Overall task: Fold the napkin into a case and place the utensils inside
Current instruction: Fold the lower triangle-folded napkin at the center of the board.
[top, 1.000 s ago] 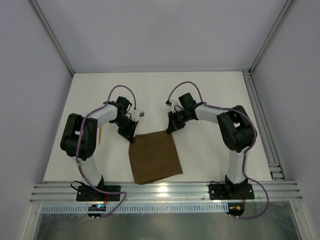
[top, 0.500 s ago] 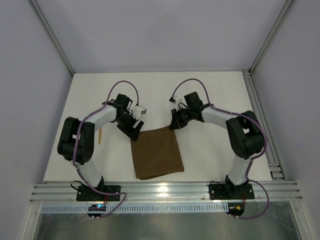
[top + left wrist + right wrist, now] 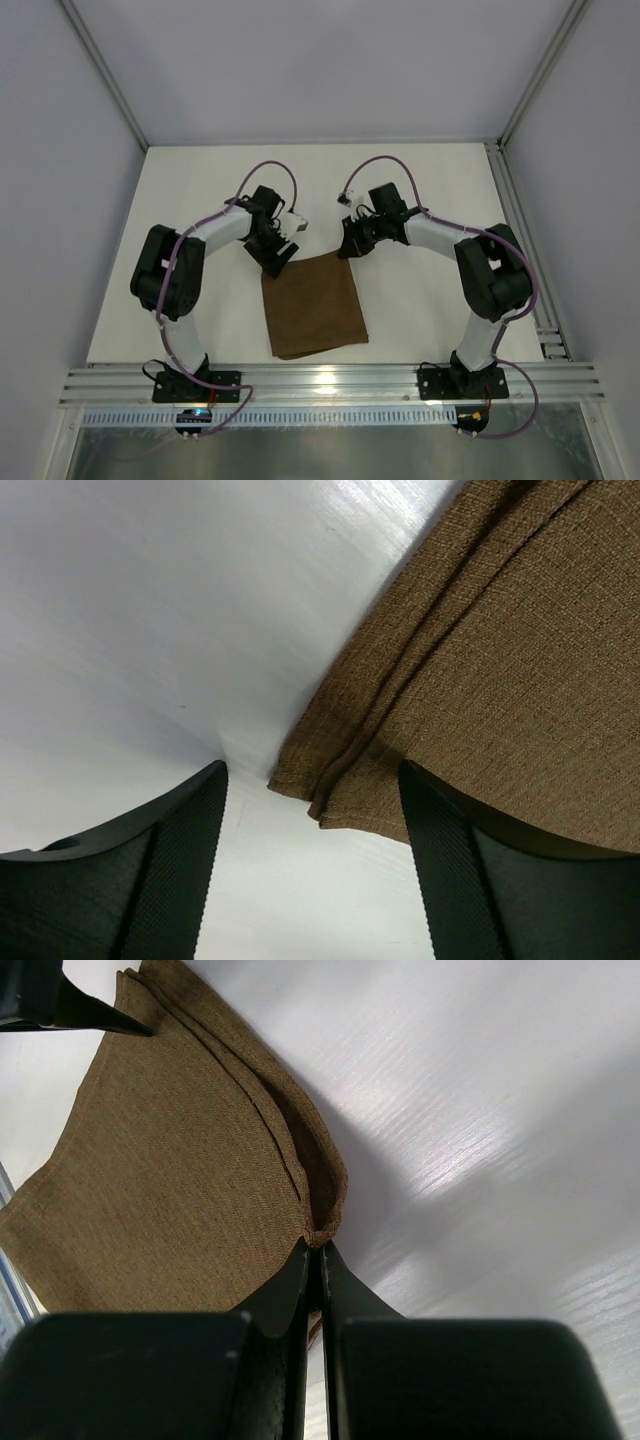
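Observation:
The dark brown napkin (image 3: 313,305) lies flat on the white table between the arms, a rough square with layered folds along its far edge. My left gripper (image 3: 274,261) stands open over the far left corner (image 3: 300,780), which lies loose between the fingers (image 3: 175,860) and touches neither. My right gripper (image 3: 347,249) is shut on the far right corner (image 3: 322,1232), pinching the bunched layers of the napkin (image 3: 170,1160) just above the table. No narrow case shape shows. The utensils are out of view.
The white table (image 3: 420,180) is walled left, right and behind by grey panels. An aluminium rail (image 3: 330,382) runs along the near edge by the arm bases. The left gripper's fingertips (image 3: 60,1000) show at the right wrist view's top left.
My left gripper has opened and let go of the far left corner, then shifted a little toward the far side. The napkin has slid slightly toward the far side. The right gripper has stayed shut on its corner.

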Motion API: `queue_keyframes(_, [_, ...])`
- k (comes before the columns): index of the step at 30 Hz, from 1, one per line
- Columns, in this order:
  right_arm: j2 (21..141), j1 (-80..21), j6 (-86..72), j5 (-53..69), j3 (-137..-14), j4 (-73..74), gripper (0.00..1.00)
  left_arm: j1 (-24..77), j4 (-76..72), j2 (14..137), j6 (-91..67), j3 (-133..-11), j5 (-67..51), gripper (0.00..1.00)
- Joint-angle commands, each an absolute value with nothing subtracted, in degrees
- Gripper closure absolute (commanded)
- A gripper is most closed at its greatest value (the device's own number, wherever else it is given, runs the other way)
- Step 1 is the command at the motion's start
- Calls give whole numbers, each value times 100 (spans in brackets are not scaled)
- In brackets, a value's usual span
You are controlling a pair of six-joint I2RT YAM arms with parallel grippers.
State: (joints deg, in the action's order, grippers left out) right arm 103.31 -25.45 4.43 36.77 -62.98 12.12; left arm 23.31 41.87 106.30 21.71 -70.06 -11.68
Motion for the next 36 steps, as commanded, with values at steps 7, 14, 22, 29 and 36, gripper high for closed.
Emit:
queue_keyframes(7, [9958,-2558,492,3577,-6319,1046,97,2460,4887,10749,2259,-6812,-1302,35])
queue_keyframes(14, [9879,-2558,440,3533,-6284,1020,97,3013,4456,10977,1978,-6522,-677,42])
queue_keyframes(22, [9896,-2558,430,3542,-6214,949,97,3006,4184,10837,1723,-6460,-711,100])
queue_keyframes(29, [9940,-2487,483,3129,-6187,590,97,3006,3244,9941,1643,-6240,-284,100])
queue_keyframes(36, [9949,-2312,711,2875,-6688,483,97,3006,2470,9519,2206,-6662,456,100])
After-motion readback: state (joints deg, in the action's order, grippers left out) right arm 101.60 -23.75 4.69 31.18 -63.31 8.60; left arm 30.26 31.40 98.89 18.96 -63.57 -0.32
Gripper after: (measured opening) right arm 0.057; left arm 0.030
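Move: The napkin's far-left corner lies just under the left hand's open fingers, some 2 cm back, 1 cm to the right and 1 cm lower. From that hand, the far-right corner, already pinched and lifted by the right hand, is about 14 cm right, 3 cm ahead and 4 cm up; the near edge's middle is 18 cm back, 10 cm right and 2 cm below. From the right hand, the far-left corner lies 15 cm left, 5 cm back and 5 cm below. The napkin's far-left corner is pinched between the left fingers, which draw back about 3 cm, edge slightly right and down, and shut on it. The right hand keeps its grip on the other corner, nearly still, then dips a little. Both then pull forward, the left about 4 cm while lifting 2 cm and swinging its fingertips forward, the right about 3 cm, drifting right and rising at the end. ##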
